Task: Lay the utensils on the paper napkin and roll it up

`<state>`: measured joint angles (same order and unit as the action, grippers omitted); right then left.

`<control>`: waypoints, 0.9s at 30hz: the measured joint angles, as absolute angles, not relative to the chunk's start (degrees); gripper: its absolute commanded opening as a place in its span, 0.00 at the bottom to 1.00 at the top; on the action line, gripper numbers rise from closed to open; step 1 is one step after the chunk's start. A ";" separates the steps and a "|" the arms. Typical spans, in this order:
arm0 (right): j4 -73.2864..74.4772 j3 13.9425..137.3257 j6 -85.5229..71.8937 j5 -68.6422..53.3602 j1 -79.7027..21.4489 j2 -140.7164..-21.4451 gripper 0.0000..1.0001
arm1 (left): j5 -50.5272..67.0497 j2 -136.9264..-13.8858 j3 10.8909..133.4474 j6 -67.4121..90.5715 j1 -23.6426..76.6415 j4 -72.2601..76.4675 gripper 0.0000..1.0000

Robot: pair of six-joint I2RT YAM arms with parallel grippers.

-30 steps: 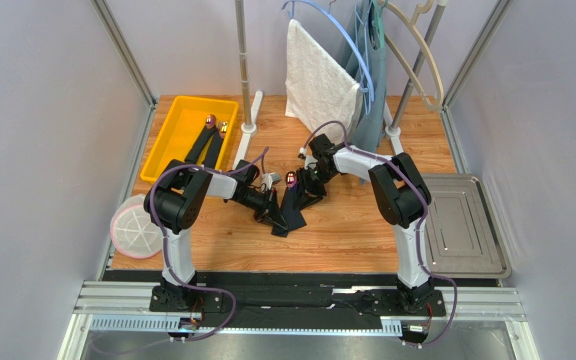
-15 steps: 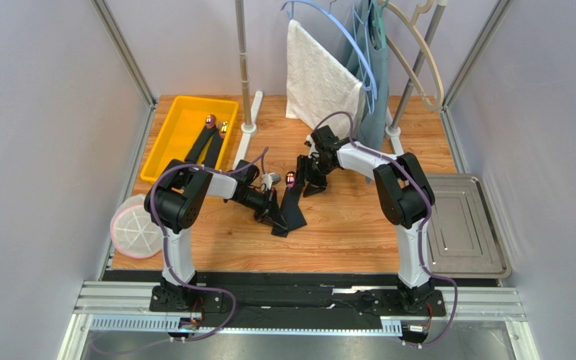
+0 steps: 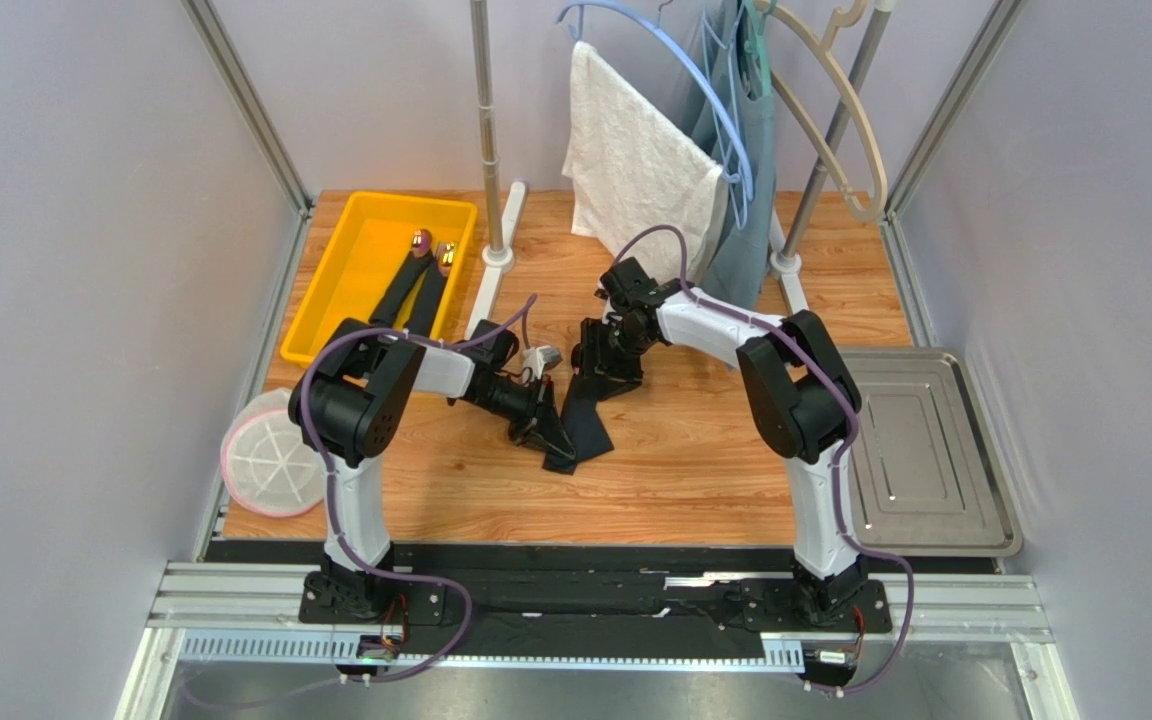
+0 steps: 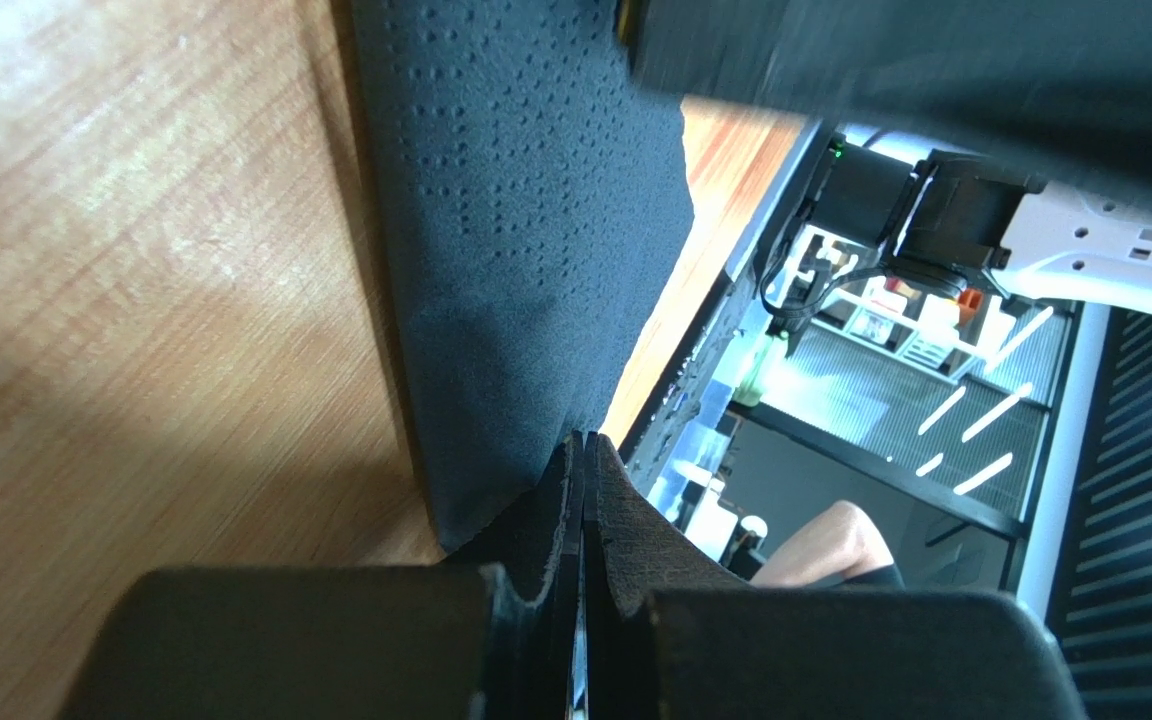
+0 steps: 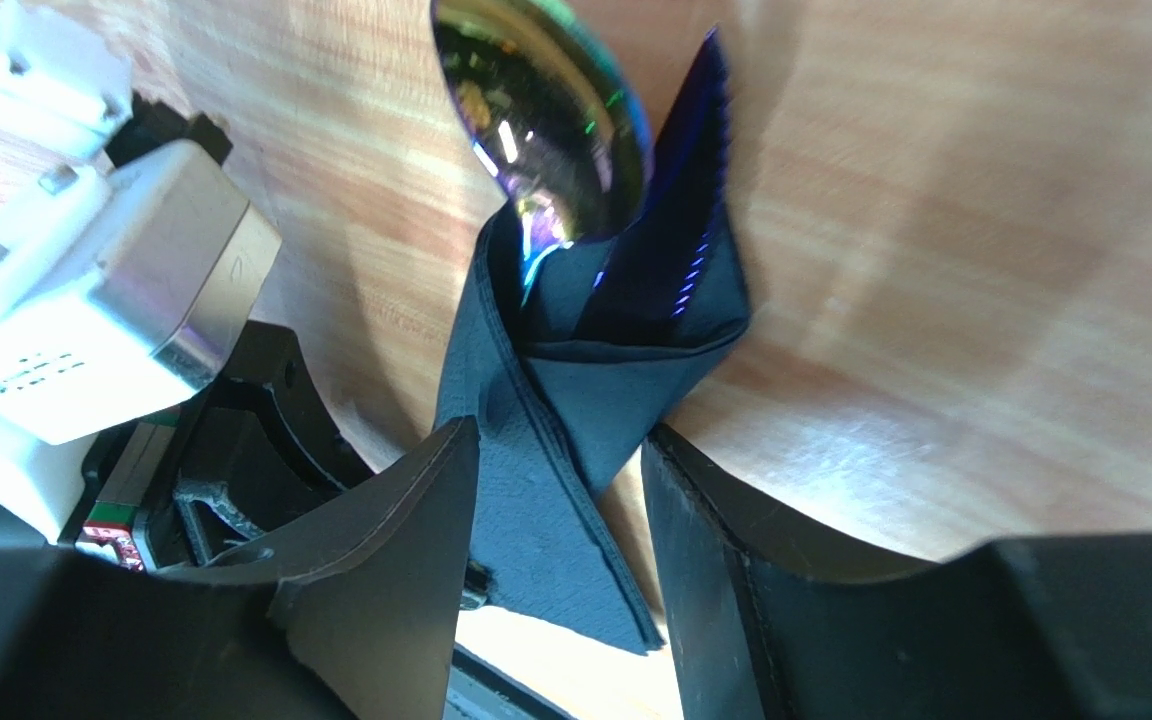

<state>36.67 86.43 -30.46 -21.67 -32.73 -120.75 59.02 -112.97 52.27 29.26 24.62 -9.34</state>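
The black paper napkin (image 3: pixel 585 425) lies folded into a narrow strip at the table's middle. In the right wrist view it (image 5: pixel 567 450) wraps the handle of a utensil whose iridescent spoon head (image 5: pixel 545 135) sticks out at its far end. My right gripper (image 3: pixel 594 360) (image 5: pixel 560 495) is open, its fingers either side of the strip's upper end, and hides the spoon head from above. My left gripper (image 3: pixel 545 431) (image 4: pixel 584 450) is shut at the strip's lower edge (image 4: pixel 522 225), seemingly pinching it. The thin blue piece is tucked into the napkin beside the spoon head.
A yellow bin (image 3: pixel 330 285) at the back left holds more dark-handled utensils (image 3: pixel 420 240). A white round mesh piece (image 3: pixel 270 450) lies at the left edge and a metal tray (image 3: pixel 920 450) at the right. A white towel (image 3: pixel 635 158), hangers and a grey-blue garment (image 3: pixel 740 180) hang behind.
My right gripper drew back from the napkin, then came back left over its upper end, and now covers the spoon head. The left gripper and the napkin's lower end stayed put.
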 measured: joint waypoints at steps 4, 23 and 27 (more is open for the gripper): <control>37.76 86.65 -31.33 -21.17 -33.89 -120.77 0.52 | 59.00 -112.97 52.27 29.36 24.62 -9.32 0.00; 38.48 87.24 -31.40 -24.49 -33.80 -122.17 0.00 | 58.76 -113.03 52.60 30.48 24.97 -8.95 0.20; 34.54 83.92 -29.65 -26.28 -32.88 -120.51 0.00 | 56.31 -109.93 52.12 29.80 25.15 -9.43 0.43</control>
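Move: My open right fingers straddle the napkin roll at its utensil end; the fold they will shut on lies about 2 cm back, level left-right and 1 cm below. From my right hand, the spoon bowl sticks out some 4 cm ahead and 2 cm to the left, the knife blade about 4 cm straight ahead, both 1 cm lower. My shut left fingers already hold the near edge of the napkin, right at their tips. I draw my right hand back about 1.5 cm along the roll from the utensil end, easing slightly left and dipping a little, then shut its fingers fully and pinch the fold just behind the mouth of the napkin. My left hand keeps its pinch on the near edge until the right has closed, then opens about a quarter and begins to lift, not yet 1 cm. ##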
